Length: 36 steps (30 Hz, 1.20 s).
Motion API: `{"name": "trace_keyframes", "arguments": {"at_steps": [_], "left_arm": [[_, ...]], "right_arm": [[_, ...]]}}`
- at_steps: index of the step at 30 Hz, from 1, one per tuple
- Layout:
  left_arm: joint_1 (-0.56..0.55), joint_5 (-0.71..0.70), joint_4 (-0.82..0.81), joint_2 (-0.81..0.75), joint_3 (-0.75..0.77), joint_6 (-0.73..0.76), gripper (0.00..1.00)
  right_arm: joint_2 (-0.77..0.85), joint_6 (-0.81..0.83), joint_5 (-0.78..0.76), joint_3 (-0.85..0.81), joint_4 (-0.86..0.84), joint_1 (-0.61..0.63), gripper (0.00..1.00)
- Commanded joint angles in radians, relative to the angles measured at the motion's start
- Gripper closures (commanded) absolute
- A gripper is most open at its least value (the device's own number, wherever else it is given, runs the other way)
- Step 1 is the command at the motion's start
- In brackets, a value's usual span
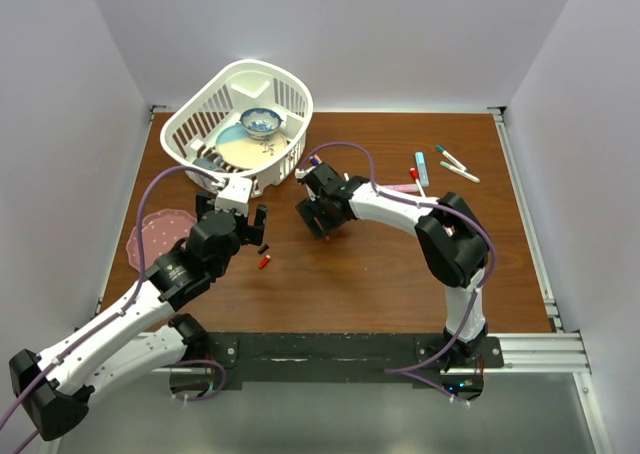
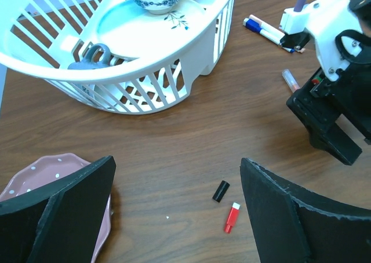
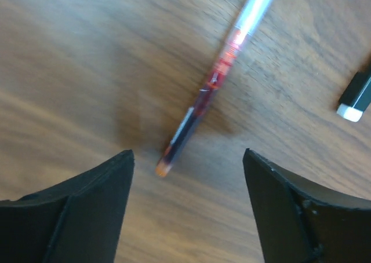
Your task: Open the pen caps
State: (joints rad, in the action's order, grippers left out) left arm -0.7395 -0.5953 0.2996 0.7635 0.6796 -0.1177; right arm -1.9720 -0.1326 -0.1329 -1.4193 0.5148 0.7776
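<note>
Two pen caps lie loose on the wood: a black cap (image 2: 221,191) (image 1: 264,248) and a red cap (image 2: 232,217) (image 1: 264,262). My left gripper (image 2: 178,164) (image 1: 245,236) hovers open above them, holding nothing. My right gripper (image 3: 188,156) (image 1: 318,226) is open too, just over a clear-barrelled pen (image 3: 214,83) (image 2: 290,79) with red inside that lies flat on the table. Two more pens (image 2: 264,28) rest beside the basket. Several others, among them a light-blue pen (image 1: 422,169) and a pink pen (image 1: 405,187), lie at the far right.
A white slatted basket (image 1: 300,99) holding a blue-patterned bowl (image 1: 261,123) stands at the back left. A pink dotted plate (image 1: 155,236) sits left of my left gripper. A dark stub with a white end (image 3: 355,98) shows at the right wrist view's edge.
</note>
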Motion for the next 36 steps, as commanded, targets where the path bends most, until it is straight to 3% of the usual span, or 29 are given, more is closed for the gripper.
{"name": "trace_keyframes", "arguments": {"at_steps": [1,6,17,19,24,27,29,32,33,34,36], "left_arm": [[0.015,0.023,-0.051,-0.012,-0.003,0.012,0.06],[0.022,0.026,-0.053,-0.016,-0.003,0.012,0.06],[0.037,0.071,-0.065,-0.059,-0.012,0.012,0.06],[0.040,0.086,-0.068,-0.064,-0.014,0.010,0.06],[0.061,0.167,-0.079,-0.082,-0.017,-0.022,0.06],[0.075,0.290,-0.114,-0.090,-0.011,-0.117,0.06],[0.075,0.391,-0.161,-0.090,-0.028,-0.255,0.06],[0.075,0.521,-0.409,-0.078,-0.153,-0.509,0.06],[0.077,0.538,-0.548,-0.040,-0.187,-0.578,0.06],[0.074,0.572,-0.612,-0.011,-0.236,-0.690,0.06],[0.069,0.586,-0.721,0.092,-0.242,-0.772,0.07]], "right_arm": [[-0.022,-0.052,-0.048,-0.033,0.001,-0.006,0.25],[-0.071,-0.039,-0.048,-0.044,0.002,-0.005,0.38],[-0.015,0.045,-0.108,0.098,-0.045,-0.014,0.95],[-0.002,0.056,-0.102,0.105,-0.044,-0.023,1.00],[0.084,0.100,-0.051,0.141,-0.039,-0.063,1.00],[0.171,0.184,0.128,0.155,-0.006,-0.119,1.00],[0.222,0.261,0.325,0.175,0.023,-0.179,1.00],[0.335,0.371,0.638,0.235,0.045,-0.279,1.00],[0.384,0.395,0.703,0.253,0.048,-0.299,1.00],[0.410,0.410,0.745,0.296,0.044,-0.331,1.00],[0.453,0.410,0.811,0.336,0.005,-0.354,1.00]]}}
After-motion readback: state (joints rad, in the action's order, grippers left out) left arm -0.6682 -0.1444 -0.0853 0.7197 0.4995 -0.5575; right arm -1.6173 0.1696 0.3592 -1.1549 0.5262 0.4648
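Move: The red-and-black pen lies under the right hand's open fingers, its dark orange-tipped end nearest them and its middle about 4 cm ahead and 2 cm below. A black-capped marker lies some 11 cm ahead and 7 cm to the right of that hand; the blue-capped marker is about 15 cm straight ahead. From the high left hand the pen is roughly 10 cm ahead, 20 right and 18 below, with the loose red cap about 4 cm to the right, 1 back and 19 below. The right hand sinks about 2 cm, closes its fingers from wide open onto the pen's dark end just above the orange tip, then carries it to the right and, last of all, lifts it some 7 cm while turning a little counter-clockwise. Late on, the left hand swings about 8 cm to the right, fingers still wide open, rolling some 35 degrees with its left side dropping and turning a little clockwise. ##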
